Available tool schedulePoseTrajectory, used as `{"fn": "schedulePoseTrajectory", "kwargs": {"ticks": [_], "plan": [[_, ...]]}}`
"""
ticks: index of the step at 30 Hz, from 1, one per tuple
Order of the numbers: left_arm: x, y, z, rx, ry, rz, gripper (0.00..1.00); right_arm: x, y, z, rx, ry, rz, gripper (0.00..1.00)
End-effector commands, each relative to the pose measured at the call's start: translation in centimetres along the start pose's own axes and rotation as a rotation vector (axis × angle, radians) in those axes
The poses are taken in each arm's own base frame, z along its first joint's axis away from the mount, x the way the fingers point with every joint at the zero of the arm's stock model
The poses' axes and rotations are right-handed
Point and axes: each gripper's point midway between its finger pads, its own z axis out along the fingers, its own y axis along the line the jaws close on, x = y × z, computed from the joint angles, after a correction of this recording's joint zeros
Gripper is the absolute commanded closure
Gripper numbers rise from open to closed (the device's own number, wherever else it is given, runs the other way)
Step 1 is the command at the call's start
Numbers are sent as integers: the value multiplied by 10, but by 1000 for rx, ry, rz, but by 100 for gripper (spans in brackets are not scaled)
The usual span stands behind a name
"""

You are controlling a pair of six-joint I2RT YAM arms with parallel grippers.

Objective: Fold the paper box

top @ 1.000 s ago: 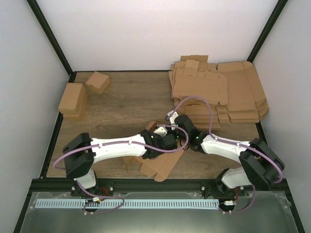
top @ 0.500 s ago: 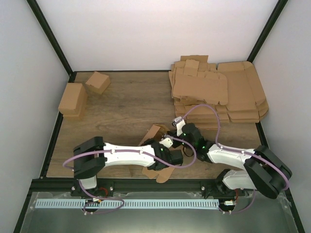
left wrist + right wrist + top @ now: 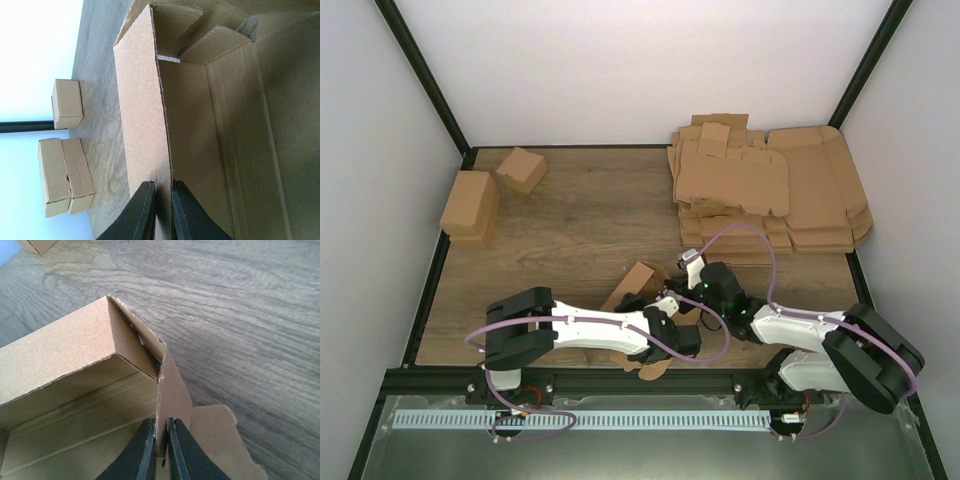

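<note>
The paper box (image 3: 638, 276) is a brown cardboard piece with walls partly raised, near the front middle of the table, half hidden under both wrists. In the left wrist view my left gripper (image 3: 164, 184) is shut on the edge of a long side wall of the box (image 3: 140, 100), one finger outside and one inside. In the right wrist view my right gripper (image 3: 160, 426) is shut on an upright end flap at the box's corner (image 3: 172, 390). From above, the left gripper (image 3: 667, 322) and right gripper (image 3: 687, 298) sit close together over the box.
A big heap of flat cardboard sheets (image 3: 770, 195) fills the back right. Three folded cartons (image 3: 470, 205) (image 3: 521, 168) stand at the back left, also in the left wrist view (image 3: 67, 103). A loose tab (image 3: 215, 435) lies flat on the wood.
Both arms have drawn back toward the near edge and a little right, taking the box with them. The cardboard now stands more upright than a second ago.
</note>
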Motion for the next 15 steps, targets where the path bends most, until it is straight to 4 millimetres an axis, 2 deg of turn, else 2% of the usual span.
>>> {"fn": "schedulePoseTrajectory", "kwargs": {"ticks": [1, 4, 8, 12, 15], "plan": [[-8, -12, -1, 55, -8, -59, 90, 7, 20, 0, -99, 44, 6, 90], [-7, -11, 0, 49, -9, -54, 90, 4, 25, -3, -122, 47, 14, 87], [-7, -11, 0, 46, -14, -52, 90, -8, 25, -11, -133, 24, 30, 78], [-8, -11, 1, 44, -18, -52, 90, -20, 17, -23, -153, -3, 69, 70], [-9, -10, 0, 45, -21, -49, 90, -30, 9, -33, -140, -34, 82, 68]]}}
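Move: The end flap of the paper box stands between the nearly shut right fingertips, its middle about 1 cm ahead and 1 cm to the left of them, 1 cm lower. From that hand, the box's far corner lies some 5 cm ahead and 5 cm left, at about the same height, and the box's left wall is about 10 cm left, level fore and aft and 2 cm lower. For the left hand, already pinching that wall, the flap is roughly 9 cm right and 3 cm ahead. The right fingers let go of the end flap, opening from nearly shut to about a third; the hand first eases back and down about 1 cm, then turns upward some 2.5 cm, drifting right off the flap and tipping slightly. The left hand stays put and keeps its pinch on the left wall. ##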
